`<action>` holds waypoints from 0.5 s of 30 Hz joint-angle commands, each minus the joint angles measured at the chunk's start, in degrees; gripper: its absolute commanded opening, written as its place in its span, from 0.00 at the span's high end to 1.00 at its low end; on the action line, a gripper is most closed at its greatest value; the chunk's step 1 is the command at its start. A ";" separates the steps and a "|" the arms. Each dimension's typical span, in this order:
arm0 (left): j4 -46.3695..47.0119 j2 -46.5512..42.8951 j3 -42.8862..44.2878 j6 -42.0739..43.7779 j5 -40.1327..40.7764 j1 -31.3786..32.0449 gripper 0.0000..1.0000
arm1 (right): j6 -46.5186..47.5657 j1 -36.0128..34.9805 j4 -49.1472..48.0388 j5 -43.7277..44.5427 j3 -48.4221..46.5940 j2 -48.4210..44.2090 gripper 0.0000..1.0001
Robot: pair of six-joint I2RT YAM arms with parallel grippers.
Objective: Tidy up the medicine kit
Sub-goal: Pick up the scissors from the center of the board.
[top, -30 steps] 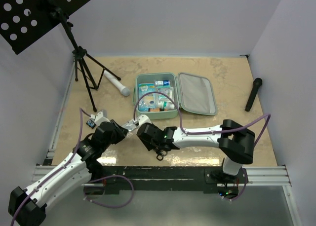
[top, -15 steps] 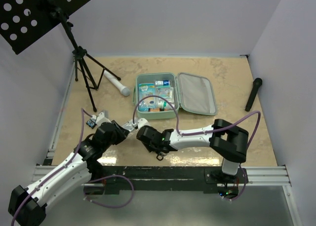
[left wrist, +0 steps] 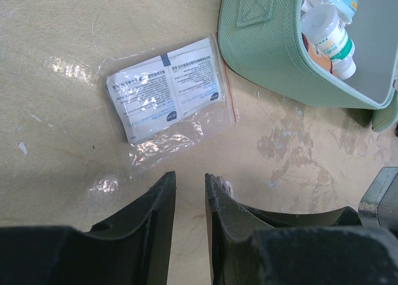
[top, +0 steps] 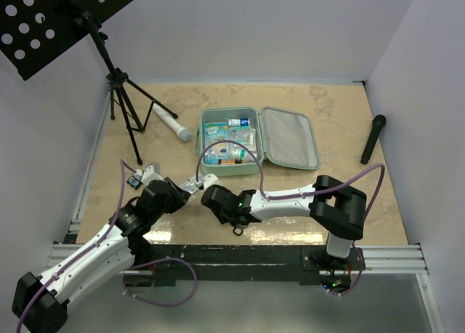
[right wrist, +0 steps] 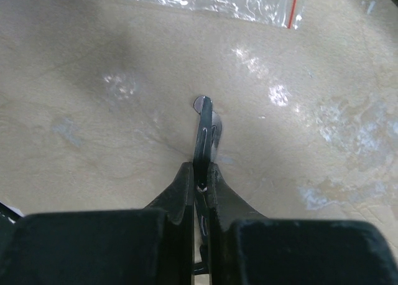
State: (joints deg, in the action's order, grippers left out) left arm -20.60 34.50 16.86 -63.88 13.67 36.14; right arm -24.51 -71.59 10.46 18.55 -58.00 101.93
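Observation:
The mint-green medicine kit (top: 232, 170) lies open at mid-table, with bottles and packets in its base and its lid (top: 289, 137) flat to the right. Its near wall (left wrist: 273, 55) shows in the left wrist view. A clear zip bag of white packets (left wrist: 168, 89) lies on the table in front of the kit's left corner. My left gripper (left wrist: 190, 180) hovers just short of that bag, open a little, with nothing between its fingers. My right gripper (right wrist: 200, 168) is shut on thin black scissors (right wrist: 203, 126), held on edge against the table; their handles (top: 236, 230) poke out behind it.
A white-and-grey cylinder (top: 171, 121) lies left of the kit by a black tripod (top: 125, 107) carrying a perforated stand. A small black-and-blue gadget (top: 135, 179) sits beside my left arm. A black stick-shaped object (top: 373, 138) lies at the far right.
My right gripper has closed onto the scissors, and its arm has shifted slightly left. The left arm has stayed where it was.

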 commanded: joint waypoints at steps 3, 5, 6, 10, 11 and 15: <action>1.70 0.13 0.54 1.04 0.13 0.07 0.70 | -0.63 0.31 6.94 2.46 -4.14 -5.51 1.00; 1.88 0.30 0.63 1.12 0.22 0.07 0.70 | -0.63 0.31 7.99 2.64 -5.02 -6.39 1.00; 1.97 0.39 0.63 1.12 0.22 0.07 0.70 | -0.62 0.31 8.43 2.72 -5.37 -6.74 1.00; 2.32 1.00 0.89 1.39 0.13 0.07 0.70 | -0.71 0.31 9.93 3.69 -6.60 -7.88 1.00; 2.41 1.18 0.98 1.39 0.13 0.07 0.70 | -0.71 0.31 10.45 4.39 -7.04 -8.23 1.00; 2.49 1.45 1.33 1.74 0.30 0.07 0.70 | 0.25 1.98 12.65 6.33 -9.84 -10.17 1.00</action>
State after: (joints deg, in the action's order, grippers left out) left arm -20.36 35.79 16.86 -63.40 13.69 36.14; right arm -24.58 -71.33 20.49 21.43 -63.61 94.91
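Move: The scissors are already pinched in the shut right fingers, down at the board. From the right hand the open kit's middle lies about 20 cm ahead and 3 cm to the right, a few centimetres higher. The zip bag with packets lies some 7 cm ahead and 8 cm to the left, flat at about fingertip height. From the left gripper the kit is roughly 16 cm ahead and 14 cm to the right, slightly lower. Raise the right gripper about 6 cm nearly straight up off the board, keeping the fingers shut on the scissors just behind the blade tips. Let it sway a centimetre or so to its right as it starts and come back while rising, with the wrist tipping up only slightly. ##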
